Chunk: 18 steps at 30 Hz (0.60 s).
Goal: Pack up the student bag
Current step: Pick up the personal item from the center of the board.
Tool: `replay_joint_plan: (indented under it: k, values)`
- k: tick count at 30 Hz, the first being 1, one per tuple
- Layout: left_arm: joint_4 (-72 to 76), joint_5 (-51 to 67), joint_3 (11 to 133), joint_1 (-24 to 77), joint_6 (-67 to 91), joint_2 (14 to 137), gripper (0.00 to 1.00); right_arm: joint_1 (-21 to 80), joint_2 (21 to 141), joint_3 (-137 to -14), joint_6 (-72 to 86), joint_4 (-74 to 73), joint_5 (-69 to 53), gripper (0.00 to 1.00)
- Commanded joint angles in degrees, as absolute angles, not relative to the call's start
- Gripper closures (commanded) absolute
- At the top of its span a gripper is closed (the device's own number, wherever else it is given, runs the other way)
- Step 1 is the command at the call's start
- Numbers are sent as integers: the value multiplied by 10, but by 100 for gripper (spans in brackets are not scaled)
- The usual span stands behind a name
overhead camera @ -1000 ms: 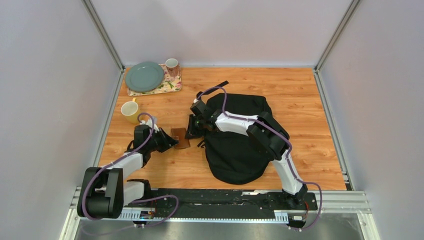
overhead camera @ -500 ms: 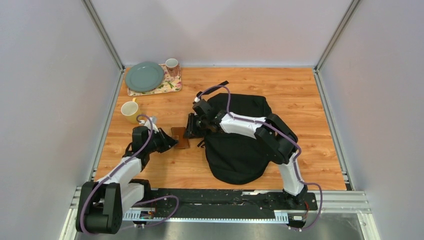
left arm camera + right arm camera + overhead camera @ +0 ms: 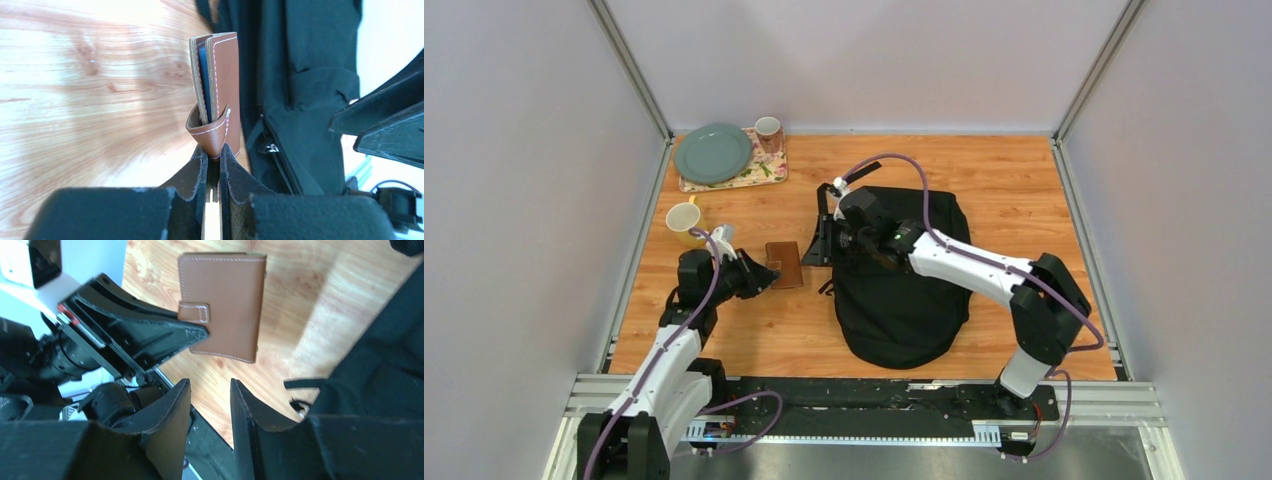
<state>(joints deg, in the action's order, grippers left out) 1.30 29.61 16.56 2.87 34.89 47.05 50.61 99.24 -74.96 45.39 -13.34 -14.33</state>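
The student bag [image 3: 904,300], black and soft, lies in the middle of the table. A small brown wallet [image 3: 784,264] sits just left of it. My left gripper [image 3: 767,276] is shut on the wallet's clasp strap [image 3: 212,131]. In the left wrist view the wallet [image 3: 222,75] stands edge-on, with the bag [image 3: 300,75] right behind it. My right gripper [image 3: 824,240] hovers by the bag's left edge, open and holding nothing. In the right wrist view its fingers [image 3: 172,415] are apart, with the wallet [image 3: 225,305] and the left gripper's fingers [image 3: 150,335] beyond them.
A yellow mug [image 3: 684,220] stands near the left wall, behind my left arm. At the back left a patterned tray [image 3: 764,170] carries a green plate [image 3: 713,153] and a pink mug [image 3: 768,130]. White walls close in the table on three sides.
My right gripper has let go of the wallet, opened and drawn back toward the bag, its arm stretching out. My left gripper has kept its grip on the wallet.
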Motion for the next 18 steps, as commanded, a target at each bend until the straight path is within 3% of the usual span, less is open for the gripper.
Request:
replay_joint_plan:
  k: [1,7,18]
  values:
    - [26,370,171,29,360,430,100,510,899,-683,435,-130,-129,59]
    - [7,407,157,30,356,389,100,508,824,-629,398,-147,-120,26]
    - [53,513,142,30,413,365,100,509,745,-531,437,-65,-216,25]
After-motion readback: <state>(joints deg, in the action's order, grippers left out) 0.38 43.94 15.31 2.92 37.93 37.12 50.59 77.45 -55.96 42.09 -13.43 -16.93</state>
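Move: The left hand already holds the wallet, whose middle sits about 2 cm ahead of and 2 cm right of its fingertips; the black bag's middle lies about 28 cm to its right, level with it, some 8 cm lower. For the empty right hand the bag's middle is about 20 cm right and 13 cm down, the wallet 6 cm left, 2 cm ahead and 6 cm below, and the bag's strap about 22 cm ahead, 2 cm right and 15 cm down. Back and to the right, rising slightly, the right hand draws about 9 cm away from the held wallet and towards the bag, its fingers spreading well wider on nothing. The left hand keeps its pinch on the wallet's edge and carries it up, back and right by some 4, 4 and 3 cm, turning about 10 degrees clockwise with its left side dipping a little. ##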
